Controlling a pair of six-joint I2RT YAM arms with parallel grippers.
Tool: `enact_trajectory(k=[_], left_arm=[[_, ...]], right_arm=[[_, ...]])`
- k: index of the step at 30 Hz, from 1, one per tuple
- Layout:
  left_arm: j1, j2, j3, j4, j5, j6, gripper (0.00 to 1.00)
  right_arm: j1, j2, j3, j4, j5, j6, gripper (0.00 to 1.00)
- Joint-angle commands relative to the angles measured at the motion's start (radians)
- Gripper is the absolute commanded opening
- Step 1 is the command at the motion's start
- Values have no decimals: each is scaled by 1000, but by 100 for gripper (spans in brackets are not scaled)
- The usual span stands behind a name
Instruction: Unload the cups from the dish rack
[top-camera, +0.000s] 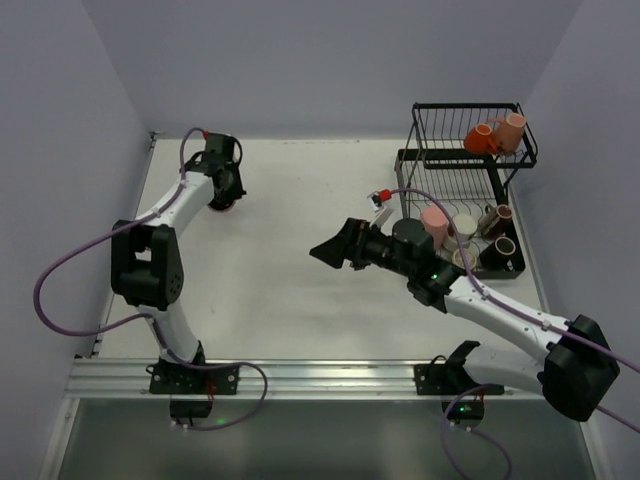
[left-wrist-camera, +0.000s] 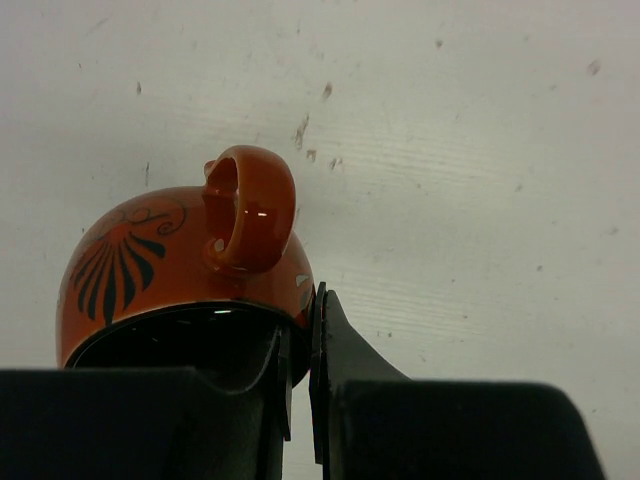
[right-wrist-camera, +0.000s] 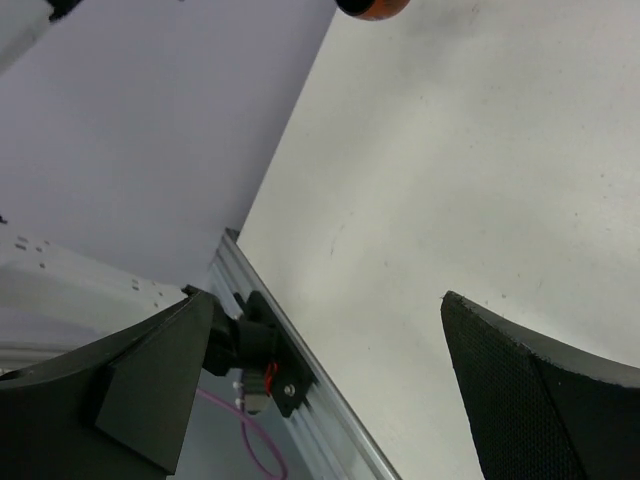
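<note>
My left gripper (left-wrist-camera: 300, 322) is shut on the rim of an orange cup (left-wrist-camera: 180, 265) with a black leaf pattern. One finger is inside the cup, the other outside, and the handle points up. From above, this gripper (top-camera: 224, 194) is at the table's far left, and only a sliver of the cup (top-camera: 222, 207) shows under it. Over the middle of the table my right gripper (top-camera: 335, 247) is open and holds nothing (right-wrist-camera: 326, 300). The black wire dish rack (top-camera: 420, 128) stands at the far right. An orange cup (top-camera: 479, 138) and a salmon cup (top-camera: 511, 130) sit in its upper basket. A pink cup (top-camera: 434, 221), a cream one (top-camera: 465, 224) and dark ones (top-camera: 500, 250) are in the lower tray.
Grey walls close in the table on the left, back and right. An aluminium rail (top-camera: 300, 375) runs along the near edge and carries both arm bases. The red cable plug on my right arm's white wrist mount is just left of the rack. Purple cables trail along both arms.
</note>
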Motion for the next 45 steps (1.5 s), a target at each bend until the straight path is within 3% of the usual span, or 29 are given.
enact_trajectory(k=[1, 9, 20, 30, 39, 44, 45], left_arm=[[24, 45, 95, -88, 3, 47, 0], [81, 226, 255, -197, -1, 84, 0], [145, 304, 264, -180, 95, 71, 2], [168, 301, 241, -160, 97, 73, 38], [168, 191, 215, -128, 72, 64, 69], [162, -28, 123, -7, 33, 27, 96], [151, -82, 97, 24, 25, 22, 97]], right_arm=[[35, -46, 28, -64, 93, -105, 99], [52, -82, 35, -130, 112, -174, 99], [52, -100, 41, -161, 146, -207, 99], [53, -118, 79, -199, 175, -234, 99], [53, -166, 209, -328, 192, -315, 98], [38, -177, 342, -409, 276, -390, 77], [29, -180, 361, -434, 319, -416, 66]])
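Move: The left hand already pinches the orange cup by its wall, the cup's middle about 4 cm left of the fingertips, 2 cm ahead and 2 cm below. The bare table spot it is bound for lies some 3 cm ahead of this hand, 10 cm to its left and 10 cm down, with no other cups around. From the empty right hand, that spot is about 24 cm ahead, 36 cm left and 19 cm down. Left sets its cup down, about 8 cm lower and 7 left, opens, rises; right climbs some 10, narrowing. ##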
